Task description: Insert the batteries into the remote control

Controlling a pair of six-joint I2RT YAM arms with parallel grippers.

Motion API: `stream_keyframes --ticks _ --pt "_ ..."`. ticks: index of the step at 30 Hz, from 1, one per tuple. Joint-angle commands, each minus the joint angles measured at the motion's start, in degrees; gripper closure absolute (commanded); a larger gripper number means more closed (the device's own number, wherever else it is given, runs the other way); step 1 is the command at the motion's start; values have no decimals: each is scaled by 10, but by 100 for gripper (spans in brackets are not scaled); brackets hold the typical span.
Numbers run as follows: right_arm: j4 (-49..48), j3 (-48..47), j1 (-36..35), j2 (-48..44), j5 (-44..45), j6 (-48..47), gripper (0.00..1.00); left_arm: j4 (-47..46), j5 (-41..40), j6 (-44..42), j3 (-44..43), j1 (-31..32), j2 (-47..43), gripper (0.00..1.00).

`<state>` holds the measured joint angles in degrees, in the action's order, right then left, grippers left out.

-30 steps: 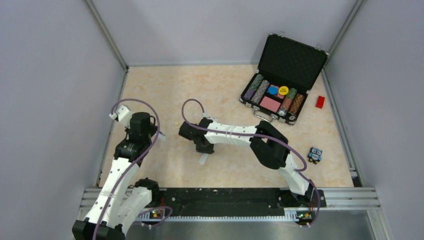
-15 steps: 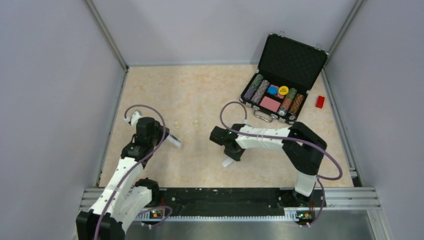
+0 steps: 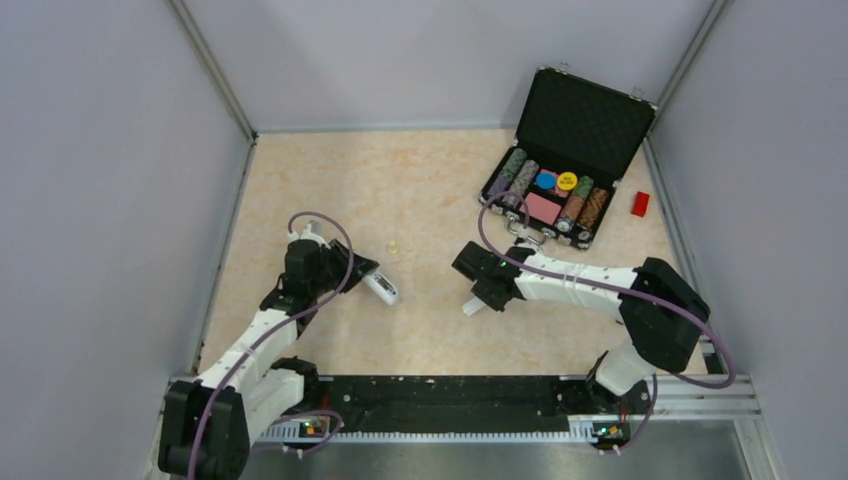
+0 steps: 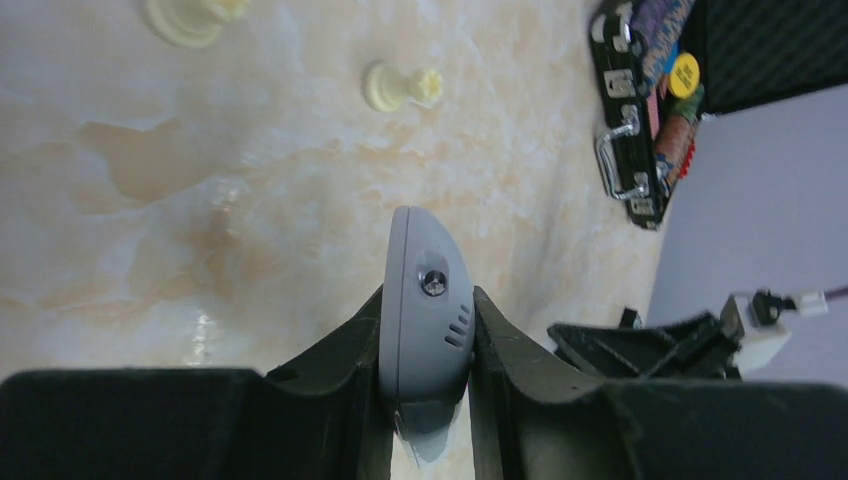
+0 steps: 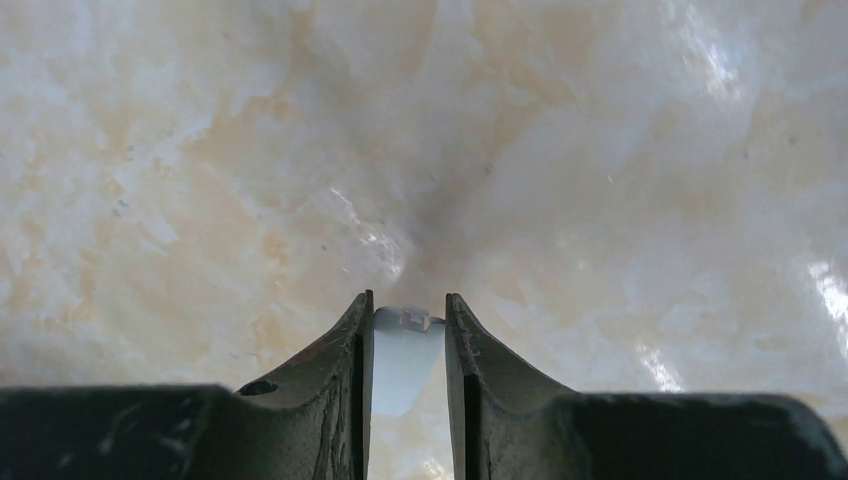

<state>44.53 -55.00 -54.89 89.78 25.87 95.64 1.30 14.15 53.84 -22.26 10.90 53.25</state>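
Observation:
The slim white remote control (image 3: 381, 289) sticks out to the right of my left gripper (image 3: 362, 277), which is shut on it. In the left wrist view the remote control (image 4: 425, 330) stands on edge between the fingers, its grey-white back with a screw and small slots facing the camera. My right gripper (image 3: 487, 297) is shut on a small loose white cover piece (image 3: 472, 306). The right wrist view shows that cover piece (image 5: 403, 355) pinched between the pads just above the tabletop. No batteries show in any view.
A cream peg (image 3: 394, 245) lies on the marble tabletop just beyond the remote; the left wrist view shows two pegs (image 4: 400, 88). An open black poker-chip case (image 3: 560, 170) sits at the back right, with a red block (image 3: 640, 203) beside it.
Both arms have swung to the right. The left gripper has carried the remote right and nearer. The right gripper has carried the white cover piece right, away from the left arm.

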Motion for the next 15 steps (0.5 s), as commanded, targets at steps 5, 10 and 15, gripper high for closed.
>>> stream_keyframes --ticks 5,10,15 --pt "-214 38 44 -96 -9 -477 87 -185 181 -34 14 11 50 100" --pt "-137 50 100 -137 -13 -456 88 -230 122 3 23 56 89 100" --pt "-73 64 126 -161 -21 -265 88 -384 -78 119 77 161 124 100"
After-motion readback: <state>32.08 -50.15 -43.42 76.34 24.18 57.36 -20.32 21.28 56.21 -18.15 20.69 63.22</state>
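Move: The left hand still holds the remote control; the battery cover it is to meet lies about 21 cm to its right, 6 cm back and some 6 cm lower. The right hand, still pinching that cover, has the remote's middle about 21 cm to its left, 2 cm ahead and some 4 cm higher. A pale knob on the table stands 5 cm ahead of the left hand, 4 cm right and 9 cm below. Left hand carries remote control 7 cm right towards the cover; right hand lifts cover 5 cm and equally forward. ##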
